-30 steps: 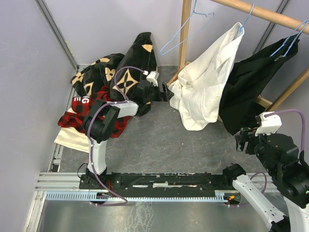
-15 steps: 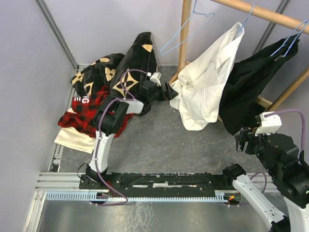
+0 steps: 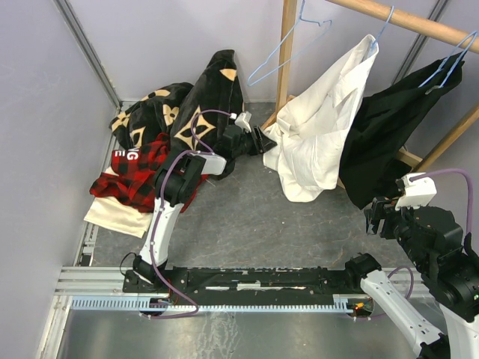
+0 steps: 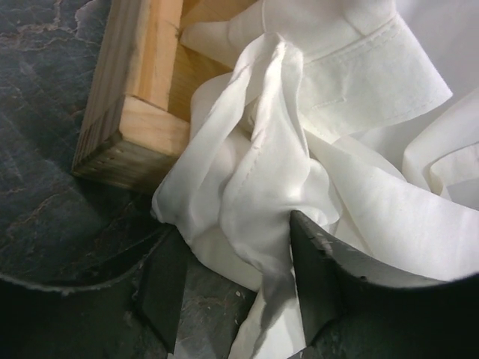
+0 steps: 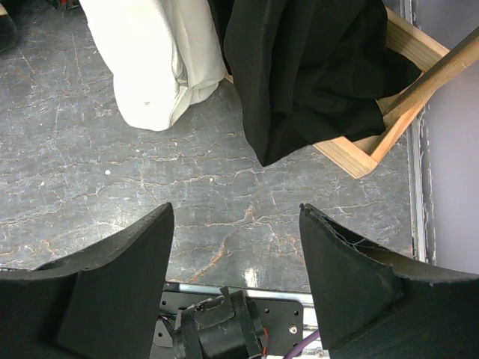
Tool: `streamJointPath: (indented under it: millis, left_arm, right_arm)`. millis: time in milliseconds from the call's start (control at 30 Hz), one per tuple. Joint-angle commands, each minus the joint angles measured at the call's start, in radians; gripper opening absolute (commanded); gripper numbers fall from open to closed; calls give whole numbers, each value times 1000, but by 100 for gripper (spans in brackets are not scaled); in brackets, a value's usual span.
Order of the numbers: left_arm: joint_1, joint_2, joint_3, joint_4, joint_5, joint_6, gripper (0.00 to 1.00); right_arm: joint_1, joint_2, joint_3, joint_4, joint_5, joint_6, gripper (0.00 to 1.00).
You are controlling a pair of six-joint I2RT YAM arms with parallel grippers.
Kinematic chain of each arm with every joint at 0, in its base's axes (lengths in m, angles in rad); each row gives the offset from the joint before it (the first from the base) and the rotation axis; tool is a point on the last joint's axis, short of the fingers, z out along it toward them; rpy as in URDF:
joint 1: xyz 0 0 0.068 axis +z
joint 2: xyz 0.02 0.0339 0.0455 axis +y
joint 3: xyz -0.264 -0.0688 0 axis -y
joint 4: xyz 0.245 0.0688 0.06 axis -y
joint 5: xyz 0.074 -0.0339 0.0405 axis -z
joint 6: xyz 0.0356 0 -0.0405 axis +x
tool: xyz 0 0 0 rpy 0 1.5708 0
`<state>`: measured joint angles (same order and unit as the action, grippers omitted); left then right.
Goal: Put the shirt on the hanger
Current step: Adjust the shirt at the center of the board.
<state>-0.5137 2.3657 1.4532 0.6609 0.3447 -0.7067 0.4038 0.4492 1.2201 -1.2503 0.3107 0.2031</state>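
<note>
The white shirt [image 3: 322, 127] hangs from the top hook of a light-blue hanger [image 3: 383, 22] on the wooden rod; the rest of that hanger is hidden under the cloth. My left gripper [image 3: 263, 140] is at the shirt's lower left edge, beside the wooden frame base. In the left wrist view the shirt [image 4: 262, 149] bunches into a fold between the left gripper's [image 4: 232, 232] open jaws, touching the right finger [image 4: 318, 269]. My right gripper [image 3: 378, 217] hovers open at the right. In its wrist view that gripper [image 5: 236, 208] holds nothing above bare floor, with the shirt's hem [image 5: 161, 52] ahead.
An empty light-blue hanger [image 3: 288, 48] hangs by the wooden post [image 3: 287, 67]. A black garment [image 3: 389, 134] hangs right of the shirt on another blue hanger. Black flower-marked cloth [image 3: 202, 105] and a red plaid shirt [image 3: 127, 176] are piled at the left. The frame base [image 4: 138, 112] is close to my left fingers.
My left arm has stretched a little further right into the shirt's edge, and its jaws have narrowed round the fold. The right arm has not moved.
</note>
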Motion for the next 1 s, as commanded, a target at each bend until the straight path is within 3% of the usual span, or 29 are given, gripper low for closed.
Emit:
streamJointPath:
  millis: [0,100,333,567,967]
  left_arm:
    - [1,-1,26,84,42,-63,55]
    - [1,-14,26,85,51,-74,33]
    - [-24,-135,-12,58,23,-53,3]
    - [-42,-159,147,-74,2,9,3]
    - [-121,157,652,-229,79,-33,3]
  right_arm:
    - [-2,13,13,15,-5,-10,76]
    - [-2,14,12,15,-4,-9,76]
    - [-2,13,11,15,-5,-10,75]
    - [-2,17,9,20,-11,-13,76]
    - [-2,3,16,10,2,-8,76]
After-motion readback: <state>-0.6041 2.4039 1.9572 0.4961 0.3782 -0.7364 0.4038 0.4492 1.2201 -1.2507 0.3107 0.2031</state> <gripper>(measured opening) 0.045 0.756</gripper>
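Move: The bunched lower-left edge of the white shirt hangs right between the left hand's open fingers, only some 2 cm to its right and 1 cm ahead. The board's wooden front-left corner is about 3 cm ahead and 2 cm left, just below the hand; the foot of the rack's post is about 9 cm ahead and 4 cm right. The patterned blanket lies some 18 cm left and 8 cm farther out. From the right hand, that shirt edge is about 38 cm ahead, 31 cm left and 24 cm lower. The left fingers pinch shut on the bunched lower-left edge of the shirt while the hand stays nearly in place, then keep hold and haul the cloth up some 16 cm. During the rise the hand swings about 9 cm to the right, in over the board, its fingertips tilting up roughly 15 degrees. ##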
